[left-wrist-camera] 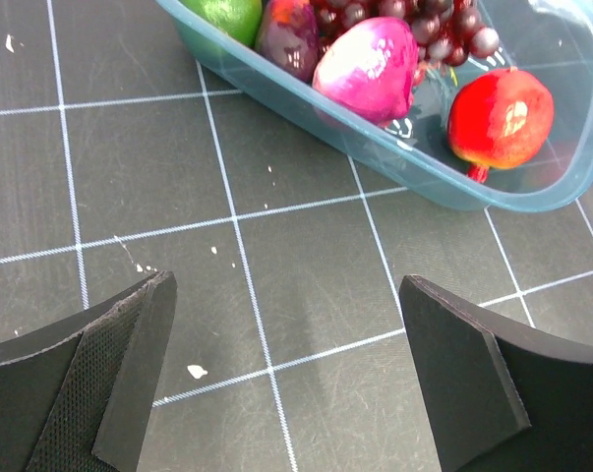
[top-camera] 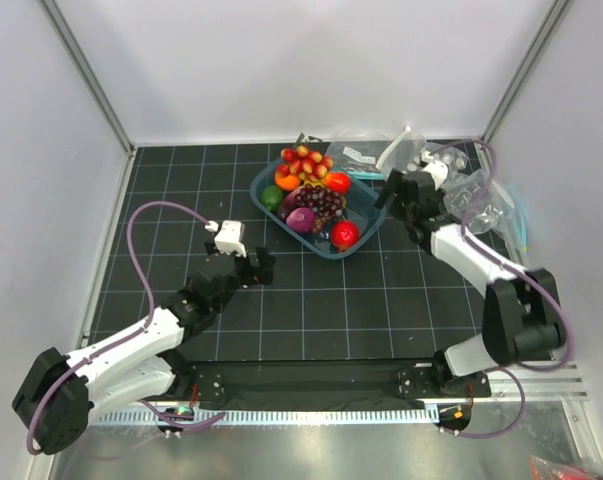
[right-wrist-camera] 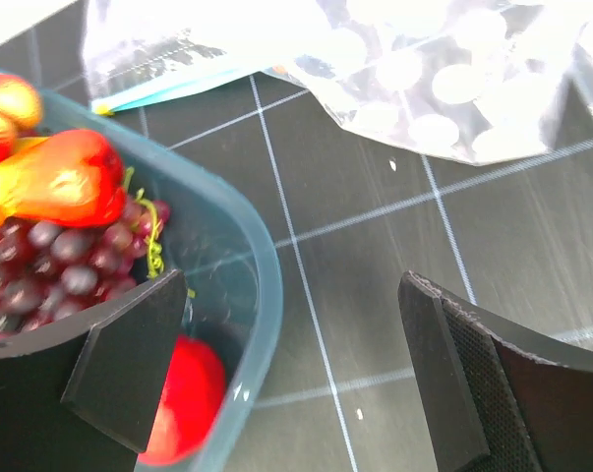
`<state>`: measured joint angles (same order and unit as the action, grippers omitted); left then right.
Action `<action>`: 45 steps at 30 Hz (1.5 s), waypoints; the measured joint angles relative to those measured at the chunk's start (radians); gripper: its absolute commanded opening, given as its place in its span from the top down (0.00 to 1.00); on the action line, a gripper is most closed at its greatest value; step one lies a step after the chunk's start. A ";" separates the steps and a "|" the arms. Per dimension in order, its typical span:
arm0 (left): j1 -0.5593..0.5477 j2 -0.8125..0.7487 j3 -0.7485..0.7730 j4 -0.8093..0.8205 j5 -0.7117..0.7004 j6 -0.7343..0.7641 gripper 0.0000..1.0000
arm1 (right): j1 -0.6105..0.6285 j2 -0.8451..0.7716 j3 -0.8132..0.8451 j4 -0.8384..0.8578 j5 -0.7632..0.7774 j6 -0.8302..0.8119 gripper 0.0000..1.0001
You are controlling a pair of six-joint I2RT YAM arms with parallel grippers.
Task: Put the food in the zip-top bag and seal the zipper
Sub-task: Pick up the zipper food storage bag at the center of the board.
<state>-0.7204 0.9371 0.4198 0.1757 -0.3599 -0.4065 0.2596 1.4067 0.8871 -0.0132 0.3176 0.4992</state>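
Note:
The food lies in a blue tray (top-camera: 265,178): a red tomato (top-camera: 345,234) at its near corner, a purple-pink onion (top-camera: 301,219) and a dark grape bunch (top-camera: 326,203). My left gripper (top-camera: 256,265) hovers open over the mat just short of the tray; its wrist view shows the onion (left-wrist-camera: 368,67), tomato (left-wrist-camera: 500,116) and grapes (left-wrist-camera: 444,25) ahead of the open gripper (left-wrist-camera: 286,324). My right gripper (top-camera: 393,195) is open and empty (right-wrist-camera: 294,324), straddling the tray's right rim (right-wrist-camera: 262,285) above the tomato (right-wrist-camera: 183,398). The white-dotted zip-top bag (right-wrist-camera: 444,79) lies beyond it. I cannot make out its zipper.
Other toy fruits fill the tray's far half, among them a green lime (top-camera: 271,196) and an orange-red piece (right-wrist-camera: 65,182). Plain clear bags (top-camera: 484,205) are piled at the back right, one with a teal strip (right-wrist-camera: 163,88). White walls close in the mat.

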 measured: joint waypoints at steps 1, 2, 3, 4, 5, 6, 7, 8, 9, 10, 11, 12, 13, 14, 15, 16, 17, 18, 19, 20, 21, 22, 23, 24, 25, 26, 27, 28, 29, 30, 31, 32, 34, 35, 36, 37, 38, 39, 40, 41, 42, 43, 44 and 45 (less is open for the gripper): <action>0.000 0.005 0.001 0.001 0.004 0.000 0.00 | 0.000 0.042 0.034 -0.008 -0.002 -0.003 0.03; 0.000 0.009 0.001 0.000 0.006 0.000 0.00 | -0.002 0.092 0.076 -0.019 -0.003 -0.009 0.03; 0.000 0.012 0.001 0.000 0.011 0.000 0.00 | -0.002 0.138 0.113 -0.023 -0.005 -0.015 0.03; 0.000 0.013 0.002 0.000 0.014 0.000 0.00 | -0.002 0.178 0.145 -0.028 -0.007 -0.021 0.03; 0.000 0.013 0.002 0.000 0.016 0.000 0.00 | -0.005 0.208 0.170 -0.034 -0.007 -0.026 0.03; 0.000 0.013 0.002 0.000 0.017 0.000 0.00 | -0.006 0.241 0.199 -0.036 -0.008 -0.031 0.03; 0.000 0.013 0.002 0.000 0.021 0.000 0.00 | -0.008 0.269 0.225 -0.039 -0.008 -0.034 0.03; 0.000 0.013 0.002 0.000 0.021 0.000 0.00 | -0.009 0.300 0.255 -0.045 -0.008 -0.037 0.03; 0.000 0.013 0.002 0.000 0.024 0.000 0.00 | -0.011 0.326 0.282 -0.048 -0.008 -0.040 0.03; 0.000 0.013 0.002 0.000 0.025 -0.001 0.00 | -0.013 0.353 0.311 -0.049 -0.008 -0.044 0.03; 0.000 0.014 0.002 0.000 0.029 0.000 0.00 | -0.013 0.377 0.338 -0.050 -0.007 -0.048 0.02; 0.000 0.014 0.003 0.000 0.032 -0.001 0.00 | -0.015 0.400 0.363 -0.052 -0.007 -0.051 0.02; 0.000 0.014 0.002 0.000 0.034 0.000 0.00 | -0.015 0.422 0.390 -0.057 -0.006 -0.053 0.01; 0.000 0.014 0.003 0.000 0.037 0.000 0.00 | -0.015 0.438 0.412 -0.059 -0.006 -0.056 0.01; 0.000 0.014 0.003 0.000 0.040 -0.001 0.00 | -0.015 0.459 0.438 -0.061 0.000 -0.060 0.01; 0.000 0.014 0.003 0.000 0.042 -0.001 0.00 | -0.016 0.478 0.465 -0.064 0.003 -0.063 0.01; 0.000 0.015 0.003 0.000 0.044 -0.001 0.00 | -0.017 0.498 0.491 -0.069 0.006 -0.069 0.01; 0.000 0.015 0.003 0.000 0.047 -0.001 0.00 | -0.018 0.516 0.515 -0.072 0.012 -0.076 0.01; 0.000 0.015 0.003 0.000 0.048 -0.001 0.00 | -0.019 0.533 0.537 -0.075 0.017 -0.080 0.01; 0.000 0.015 0.003 0.000 0.050 -0.001 0.00 | -0.020 0.553 0.563 -0.078 0.021 -0.084 0.01; 0.000 0.015 0.003 0.000 0.050 -0.001 0.00 | -0.021 0.571 0.586 -0.080 0.026 -0.088 0.01; 0.000 0.015 0.003 0.000 0.051 -0.001 0.00 | -0.022 0.588 0.606 -0.084 0.034 -0.092 0.02; 0.000 0.015 0.003 0.000 0.052 -0.001 0.00 | -0.022 0.607 0.627 -0.088 0.040 -0.097 0.02; 0.000 0.015 0.003 0.000 0.054 -0.001 0.00 | -0.022 0.626 0.652 -0.097 0.047 -0.102 0.02; 0.000 0.015 0.003 0.000 0.055 -0.001 0.00 | -0.023 0.651 0.684 -0.108 0.051 -0.105 0.03; 0.000 0.015 0.003 0.000 0.056 -0.001 0.00 | -0.024 0.678 0.722 -0.124 0.059 -0.109 0.03; 0.000 0.015 0.003 0.001 0.056 -0.001 0.00 | -0.024 0.699 0.751 -0.132 0.064 -0.111 0.07; 0.000 0.015 0.003 0.001 0.057 -0.001 0.00 | -0.024 0.723 0.780 -0.142 0.072 -0.114 0.12; 0.000 0.015 0.003 0.001 0.057 -0.001 0.00 | -0.024 0.740 0.798 -0.149 0.082 -0.118 0.17; 0.000 0.015 0.003 0.001 0.057 -0.001 0.00 | -0.024 0.751 0.809 -0.154 0.090 -0.122 0.31; 0.000 0.015 0.003 0.001 0.057 -0.001 0.00 | -0.025 0.759 0.813 -0.160 0.100 -0.130 0.40; 0.000 0.015 0.003 0.001 0.057 0.000 0.00 | -0.026 0.762 0.813 -0.171 0.108 -0.133 0.47; 0.000 0.015 0.003 0.001 0.057 0.000 0.00 | -0.026 0.763 0.813 -0.194 0.121 -0.139 0.71; 0.000 0.015 0.003 0.001 0.057 0.000 0.00 | -0.026 0.763 0.816 -0.204 0.129 -0.138 0.75; 0.000 0.015 0.003 0.001 0.057 0.000 0.00 | -0.026 0.763 0.818 -0.208 0.137 -0.136 0.82; 0.000 0.015 0.003 0.001 0.058 0.000 0.00 | -0.026 0.762 0.817 -0.208 0.143 -0.136 0.87; 0.000 0.015 0.003 0.001 0.058 0.000 0.00 | -0.026 0.761 0.813 -0.207 0.146 -0.139 0.87; 0.000 0.015 0.003 0.001 0.058 0.000 0.00 | -0.026 0.753 0.802 -0.201 0.146 -0.141 0.89; 0.000 0.015 0.003 0.001 0.058 0.000 0.00 | -0.026 0.743 0.784 -0.196 0.145 -0.143 0.92; 0.000 0.015 0.003 0.001 0.059 0.000 0.00 | -0.026 0.717 0.743 -0.183 0.143 -0.149 0.92; 0.000 0.015 0.003 0.001 0.063 0.000 0.00 | -0.026 0.693 0.710 -0.182 0.143 -0.154 0.92; 0.000 0.015 0.003 0.001 0.066 0.000 0.00 | -0.026 0.665 0.677 -0.182 0.143 -0.159 0.92; 0.000 0.015 0.003 0.001 0.070 0.000 0.00 | -0.026 0.624 0.634 -0.174 0.142 -0.166 0.92; 0.000 0.015 0.003 0.002 0.075 0.000 0.00 | -0.024 0.584 0.597 -0.172 0.144 -0.173 0.92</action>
<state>-0.7204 0.9520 0.4225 0.1780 -0.2852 -0.4065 0.2352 1.9911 1.4841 -0.1856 0.4618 0.3264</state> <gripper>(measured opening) 0.996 0.152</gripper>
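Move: The white zipper of the polka-dot bag lies about 16 cm ahead of the right hand, straight out and some 5 cm below. The blue-zipper bag is roughly 12 cm ahead and 9 cm left of that hand. The middle of the fruit tray is about 20 cm left and 2 cm back, both some 9 cm below. From the left hand, the white zipper is about 30 cm ahead, 33 cm right and 5 cm lower. The right hand reaches about 17 cm forward and slightly down, pinches the white zipper, and draws back some 5 cm. ##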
